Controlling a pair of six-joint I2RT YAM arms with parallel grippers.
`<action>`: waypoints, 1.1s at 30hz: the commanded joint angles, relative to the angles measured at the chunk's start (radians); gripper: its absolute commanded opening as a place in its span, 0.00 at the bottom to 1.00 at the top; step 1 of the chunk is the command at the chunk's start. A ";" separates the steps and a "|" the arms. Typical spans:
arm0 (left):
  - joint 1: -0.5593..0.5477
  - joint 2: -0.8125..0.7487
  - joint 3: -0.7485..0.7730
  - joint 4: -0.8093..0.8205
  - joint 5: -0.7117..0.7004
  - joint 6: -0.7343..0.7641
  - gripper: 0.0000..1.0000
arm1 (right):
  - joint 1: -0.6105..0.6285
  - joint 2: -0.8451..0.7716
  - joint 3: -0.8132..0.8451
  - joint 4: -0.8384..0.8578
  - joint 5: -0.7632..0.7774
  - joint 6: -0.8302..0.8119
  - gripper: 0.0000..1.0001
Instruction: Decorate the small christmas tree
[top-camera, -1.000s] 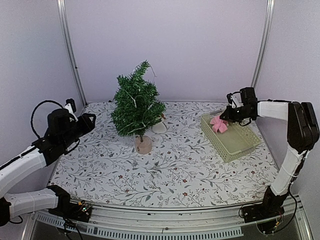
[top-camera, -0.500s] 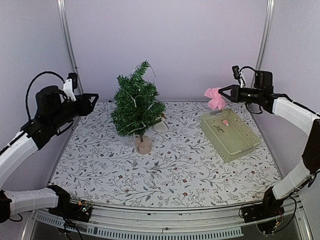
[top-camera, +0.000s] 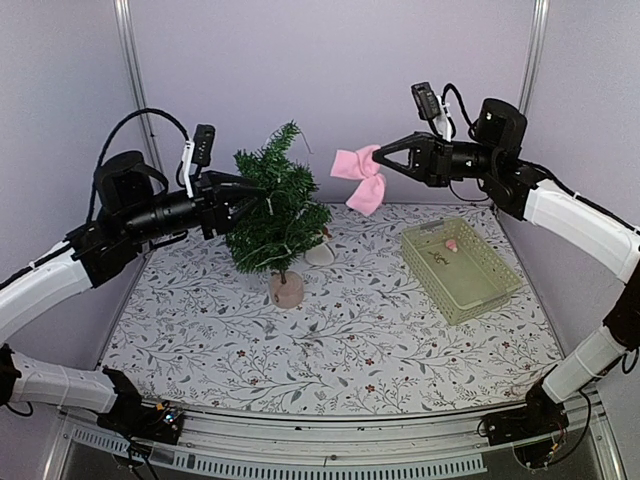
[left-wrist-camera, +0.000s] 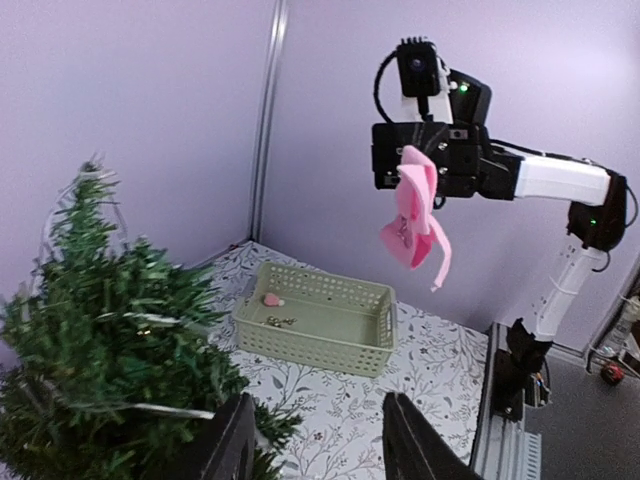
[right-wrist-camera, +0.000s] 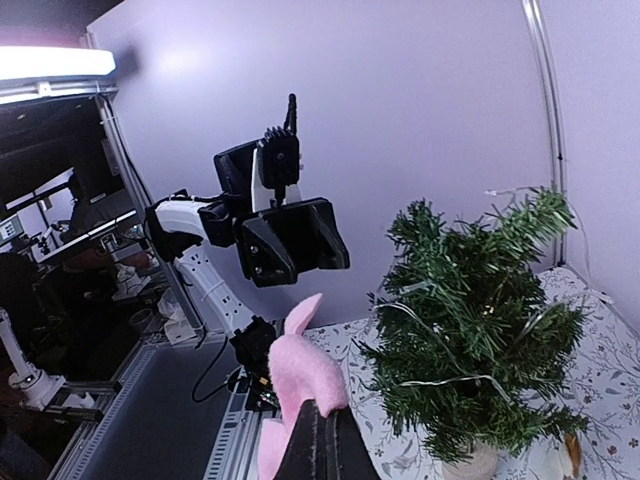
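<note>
The small christmas tree (top-camera: 275, 215) stands upright at the back middle of the table on a pale round base (top-camera: 286, 290), with a thin light string through its branches. My right gripper (top-camera: 380, 158) hangs in the air to the right of the treetop, shut on a pink felt bow (top-camera: 360, 178) that dangles from it. From the right wrist the bow (right-wrist-camera: 305, 375) shows above the closed fingertips, left of the tree (right-wrist-camera: 480, 330). My left gripper (top-camera: 255, 200) is open at the tree's upper left side. Nothing lies between its fingers (left-wrist-camera: 235, 440); from the left wrist the tree (left-wrist-camera: 100, 340) shows to their left.
A pale green basket (top-camera: 492, 290) sits on the right of the table with a small pink ornament (top-camera: 452, 244) and a small dark trinket inside. A white object (top-camera: 320, 253) lies behind the tree. The tablecloth has a leaf print; walls close in behind and at the sides.
My right gripper lifted the pink bow out of the basket and carried it up and left towards the treetop. My left arm rose and swung right to the tree's side.
</note>
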 joint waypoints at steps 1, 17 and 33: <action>-0.121 0.058 0.058 0.065 0.001 0.064 0.45 | 0.055 0.037 0.077 -0.035 0.031 0.005 0.00; -0.220 0.082 0.183 -0.225 -0.156 0.110 0.48 | 0.276 0.157 0.377 -0.707 0.429 -0.473 0.00; -0.282 0.170 0.250 -0.319 -0.147 0.191 0.40 | 0.387 0.189 0.411 -0.778 0.480 -0.561 0.00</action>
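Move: The left hand's open fingers face the pink bow held by the right hand, about 18 cm to the left hand's right, 2 cm ahead and 4 cm higher. The christmas tree's middle lies roughly 12 cm ahead of the left hand, 3 cm right and well below. From the right hand, the left fingers are some 20 cm left, 2 cm back and 5 cm lower; the basket is 14 cm ahead, 23 cm right, far below. Leftward about 10 cm, rising slightly at first, then sinking and drawing back, the right hand brings the still-pinched pink bow to the left fingers, tipping its own fingertips down some 20 degrees. The left hand comes right to meet the bow, mostly early, then nearly pauses before easing on right and slightly down; its fingers stay open around the bow's loop, tilting a little downward. ##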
